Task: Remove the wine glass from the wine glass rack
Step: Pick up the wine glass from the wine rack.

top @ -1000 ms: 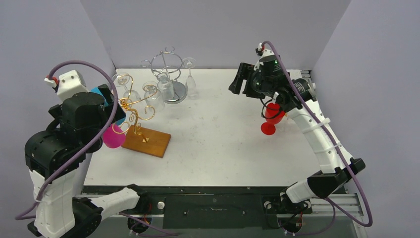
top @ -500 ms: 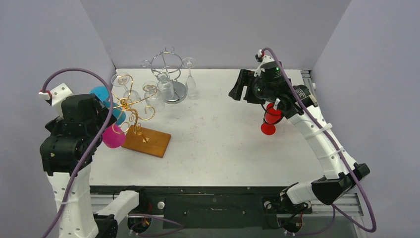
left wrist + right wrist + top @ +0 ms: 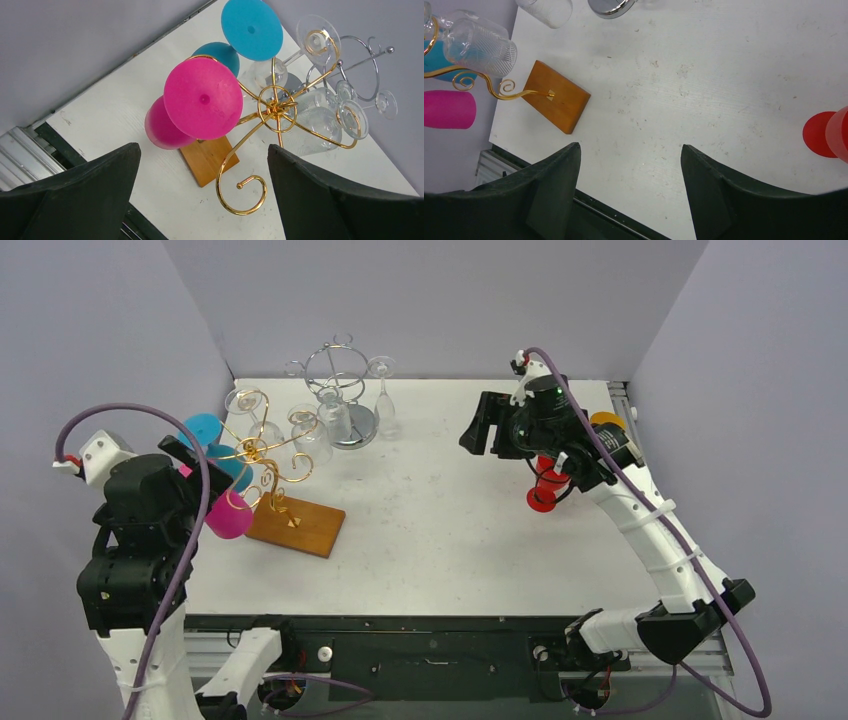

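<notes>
The gold wire wine glass rack stands on a wooden base at the table's left. On it hang a pink wine glass, a blue wine glass and clear glasses. One gold hook is empty. My left gripper is open, above and left of the rack, touching nothing. A red wine glass sits on the table at the right, partly hidden by my right arm. My right gripper hangs open and empty over bare table.
A silver wire rack with clear glasses stands at the back, beside the gold rack. An orange object shows behind the right arm. Grey walls close in the table at left, back and right.
The left arm has moved down a little, still near the rack. The right arm has shifted slightly. Both grippers have stayed open.
</notes>
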Controlling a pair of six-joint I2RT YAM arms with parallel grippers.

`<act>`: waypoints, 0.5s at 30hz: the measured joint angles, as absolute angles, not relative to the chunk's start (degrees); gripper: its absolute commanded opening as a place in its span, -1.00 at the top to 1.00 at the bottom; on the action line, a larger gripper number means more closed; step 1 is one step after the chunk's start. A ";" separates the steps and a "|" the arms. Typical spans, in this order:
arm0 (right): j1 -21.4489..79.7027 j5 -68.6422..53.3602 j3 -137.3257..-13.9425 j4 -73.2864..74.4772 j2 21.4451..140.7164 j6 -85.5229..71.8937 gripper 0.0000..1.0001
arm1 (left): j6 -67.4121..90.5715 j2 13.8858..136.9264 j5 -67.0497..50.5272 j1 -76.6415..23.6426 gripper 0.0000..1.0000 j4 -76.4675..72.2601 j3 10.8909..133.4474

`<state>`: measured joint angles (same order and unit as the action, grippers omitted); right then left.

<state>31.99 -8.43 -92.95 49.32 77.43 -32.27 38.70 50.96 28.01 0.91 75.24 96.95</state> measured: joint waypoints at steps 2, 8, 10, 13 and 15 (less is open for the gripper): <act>32.05 -8.36 -92.75 49.34 76.79 -31.94 -0.37 | 40.16 50.11 28.03 0.91 -0.83 75.18 95.64; 32.10 -7.90 -92.73 49.30 74.63 -30.79 -0.37 | 44.23 48.40 28.40 0.91 -0.58 73.76 91.61; 32.10 -7.77 -92.47 49.30 74.00 -30.57 -0.37 | 45.52 47.97 28.73 0.91 -0.46 73.14 90.32; 32.10 -7.68 -92.07 49.32 73.36 -30.39 -0.37 | 47.24 47.27 29.43 0.91 -0.29 72.29 88.84; 32.10 -7.68 -91.98 49.32 73.32 -30.24 -0.37 | 48.29 46.59 30.04 0.91 -0.23 71.46 87.68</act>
<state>32.10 -7.68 -91.98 49.32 73.32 -30.24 48.29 46.59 30.04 0.91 71.46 87.68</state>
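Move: The left hand is empty. The pink wine glass hangs upside down from the golden rack, its middle about 5 cm ahead, 5 cm to the left and 8 cm below. The blue glass hangs some 8 cm farther out than the pink one, level with it sideways. The rack's empty hook is about 3 cm ahead and 3 cm to the hand's right. From the right hand the pink glass is roughly 48 cm to the left and 6 cm back. Down by about 2.5 cm goes the left hand, almost straight, towards the pink glass, turning slightly counter-clockwise with its left side dipping and its fingertips tilting up a little, while the fingers close by about a third without gripping yet. Meanwhile the empty right hand rises and draws back to the right, some 2 cm in all, its fingers kept partly open. ##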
